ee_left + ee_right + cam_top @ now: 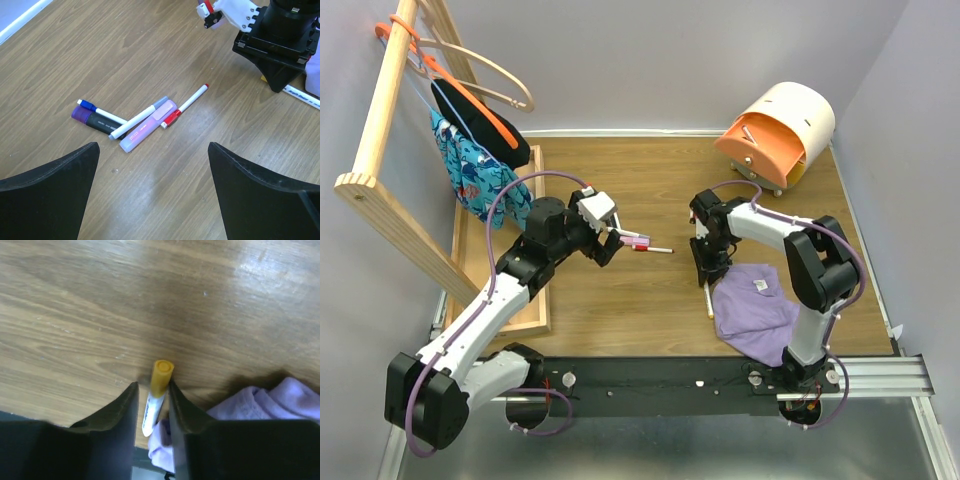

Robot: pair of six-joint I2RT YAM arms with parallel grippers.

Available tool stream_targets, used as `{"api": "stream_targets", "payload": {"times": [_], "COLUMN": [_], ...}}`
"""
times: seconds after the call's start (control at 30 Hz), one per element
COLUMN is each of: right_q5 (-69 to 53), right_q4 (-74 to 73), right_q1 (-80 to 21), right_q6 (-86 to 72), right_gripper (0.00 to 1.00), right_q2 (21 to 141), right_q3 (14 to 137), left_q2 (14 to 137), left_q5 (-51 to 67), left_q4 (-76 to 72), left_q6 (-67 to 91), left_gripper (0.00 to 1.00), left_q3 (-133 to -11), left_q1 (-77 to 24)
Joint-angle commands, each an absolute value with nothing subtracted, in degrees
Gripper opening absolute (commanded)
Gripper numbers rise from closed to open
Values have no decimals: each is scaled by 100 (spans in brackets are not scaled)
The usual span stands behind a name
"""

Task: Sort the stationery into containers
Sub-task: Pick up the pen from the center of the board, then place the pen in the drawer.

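A cluster of stationery lies mid-table (640, 243). The left wrist view shows a white pen with a blue cap (102, 112), a black marker with a purple cap (95, 120), a white marker with a grey cap (140, 119), a pink bar (148, 126) and a white pen with a red cap (185, 105). My left gripper (154, 146) (610, 235) is wide open and empty, just short of them. My right gripper (152, 385) (708, 265) straddles a yellow-capped white marker (160, 382) lying on the table. Its jaws are narrow; one finger touches the cap and a small gap shows on the other side. The cream drawer unit (790, 115) with its orange drawer (760, 140) stands at the far right.
A purple cloth (755, 310) lies just right of the right gripper, touching the marker's lower end (260, 400). A long wooden tray (510, 300) and a wooden rack with hangers and clothes (470, 150) stand on the left. The table's front edge is close behind the right gripper.
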State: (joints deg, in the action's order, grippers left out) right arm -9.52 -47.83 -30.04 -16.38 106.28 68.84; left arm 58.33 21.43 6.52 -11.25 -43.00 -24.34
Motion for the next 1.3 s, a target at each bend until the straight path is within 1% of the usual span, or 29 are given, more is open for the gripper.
{"api": "stream_targets", "payload": {"times": [0.0,0.07,0.1,0.13,0.2,0.23,0.3,0.33,0.43,0.47,0.57,0.67,0.7,0.83,0.9,1.0,1.27], "right_q5": [-861,-782,-774,-713,-747,-782,-913,-1132,-1343,-1380,-1179,-793,-713,-379,-115,351,1194], "right_q4": [-4676,-4684,-4693,-4719,-4755,-4737,-4694,-4563,-4369,-4351,-4263,-4385,-4464,-4702,-4597,-4272,-3815], "right_q1": [-3059,-3120,-3138,-3181,-3182,-3182,-3164,-3121,-3059,-3041,-2936,-2699,-2611,-2119,-2031,-1943,-1855], "right_q6": [-1398,-1301,-1231,-1170,-1055,-994,-871,-809,-563,-284,462,1017,1124,1537,1888,2424,3515], "right_gripper": [27,16,4,1,0,0,1,0,1,1,0,1,1,0,0,0,0], "right_q2": [10880,10942,10951,10942,10881,10759,10609,10513,10161,10064,10002,10159,10360,10879,10986,11048,11066], "right_q3": [6891,6926,7039,7136,7504,7958,8418,8846,9446,9875,10492,11388,11982,13232,13464,13447,12798], "left_q2": [5704,5687,5695,5704,5722,5722,5765,5774,5818,5844,5888,5941,5959,5994,5985,5959,5959], "left_q5": [2057,2065,2074,2109,2144,2171,2293,2346,2742,2742,2900,2909,2909,2874,2857,2856,2821], "left_q4": [571,519,501,501,510,553,589,624,895,940,1204,1187,1160,880,853,853,826], "left_q6": [-1072,-1011,-993,-932,-905,-905,-1071,-1159,-2054,-2248,-2829,-2962,-2945,-2769,-2751,-2707,-2628], "left_gripper": [99,99,99,99,99,99,99,99,99,99,99,99,99,99,99,99,99], "left_q3": [-4210,-4192,-4184,-4192,-4271,-4315,-4429,-4447,-4483,-4465,-4456,-4500,-4535,-4500,-4439,-4403,-4412], "left_q1": [-2382,-2356,-2347,-2338,-2312,-2312,-2312,-2320,-2452,-2504,-2645,-2777,-2803,-2821,-2821,-2821,-2821]}}
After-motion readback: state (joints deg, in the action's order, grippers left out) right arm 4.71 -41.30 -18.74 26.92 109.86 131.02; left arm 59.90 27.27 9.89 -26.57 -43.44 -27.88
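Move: The yellow-capped pen lies right between the right fingers, still unpinched and nearly level with them; its middle is roughly 3 cm back and 1 cm below. The purple cloth is centred about 5 cm back and 11 cm right, the red-capped marker some 7 cm ahead and 11 cm left, and the open orange drawer about 28 cm ahead, 11 cm right and 8 cm up. From the left hand the pen lies about 8 cm back, 17 cm right and 19 cm below. The pen is pinched near its yellow-cap end as the right fingers close fully around it, then swept up nearly 40 cm and forward about 27 cm, out towards the open orange drawer. It swings left at first, then back right, the fingers tilting up some 75 degrees to point forward, with a slight sink at the end. The open left hand backs off some 3 cm to its right and back, turning clockwise. ##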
